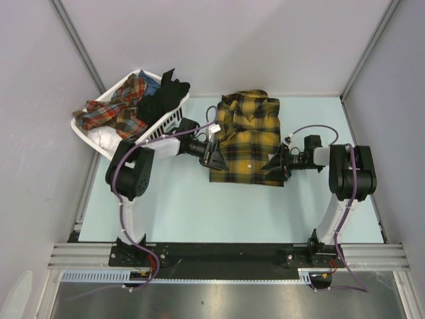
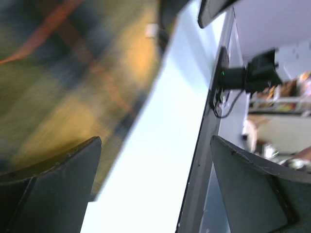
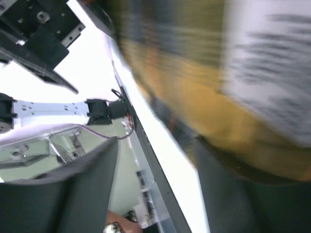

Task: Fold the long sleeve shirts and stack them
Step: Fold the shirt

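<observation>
A mustard-yellow and black plaid long sleeve shirt (image 1: 247, 136) lies folded flat in the middle of the table, collar toward the back. At its lower left edge my left gripper (image 1: 214, 154) stands wide open. In the left wrist view, only bare table shows in the left gripper (image 2: 156, 141), with the shirt (image 2: 73, 73) blurred beside the left finger. My right gripper (image 1: 273, 163) is at the shirt's lower right corner. The right wrist view is blurred: the right gripper (image 3: 156, 145) is open, the shirt (image 3: 194, 87) lies against one finger, and nothing sits in the gap.
A white slatted basket (image 1: 86, 133) stands at the back left, close behind the left arm. It holds a red plaid garment (image 1: 113, 109), a black one (image 1: 163, 100) and other cloth. Grey walls close in the table on three sides.
</observation>
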Robot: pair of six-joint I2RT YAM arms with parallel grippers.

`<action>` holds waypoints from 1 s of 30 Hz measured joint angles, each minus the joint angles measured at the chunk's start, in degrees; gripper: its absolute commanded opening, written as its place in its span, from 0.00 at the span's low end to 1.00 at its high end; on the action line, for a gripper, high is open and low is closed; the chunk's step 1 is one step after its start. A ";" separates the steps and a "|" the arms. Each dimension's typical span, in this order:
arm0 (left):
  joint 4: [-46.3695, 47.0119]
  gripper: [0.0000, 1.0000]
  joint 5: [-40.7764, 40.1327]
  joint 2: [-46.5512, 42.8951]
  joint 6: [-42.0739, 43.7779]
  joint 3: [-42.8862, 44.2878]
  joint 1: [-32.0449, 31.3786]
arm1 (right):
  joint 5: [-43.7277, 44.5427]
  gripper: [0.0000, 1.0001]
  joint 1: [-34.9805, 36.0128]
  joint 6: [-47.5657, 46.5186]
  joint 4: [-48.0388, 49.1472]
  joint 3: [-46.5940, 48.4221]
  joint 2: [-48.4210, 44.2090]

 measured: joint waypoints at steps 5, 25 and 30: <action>-1.38 0.99 0.63 -5.99 3.72 0.04 -5.51 | 0.42 0.99 5.86 1.77 1.01 0.57 -8.26; 22.71 0.99 1.01 0.26 -20.24 -12.98 2.69 | -7.39 1.00 1.40 9.49 17.68 -3.10 2.14; 13.92 0.99 -2.71 -6.12 -11.61 -13.20 3.98 | -3.56 1.00 -2.32 0.79 2.05 -1.01 -1.05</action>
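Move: The folded shirt's middle is about 10 cm right of and 9 ahead of the left hand, and some 10 cm left and 10 ahead of the right hand, a couple of centimetres below both. On its near part a small white tag sits level with the hands, roughly 11 cm right of the left one. A white label lies about 3 cm ahead of the right hand and 1 cm left. The basket's middle is some 30 cm left of the left hand and 18 farther out. The shirt's near part gets another outward smoothing stroke from both hands: each lifts 4 to 6 cm and swings inward over the cloth (left hand rightward and back, right hand leftward), sinks, then sweeps out about 9 cm to its own side, bearing on the cloth. The left hand drifts forward as it turns counter-clockwise some 20 degrees. The right fingers open fully; the left stay wide. ##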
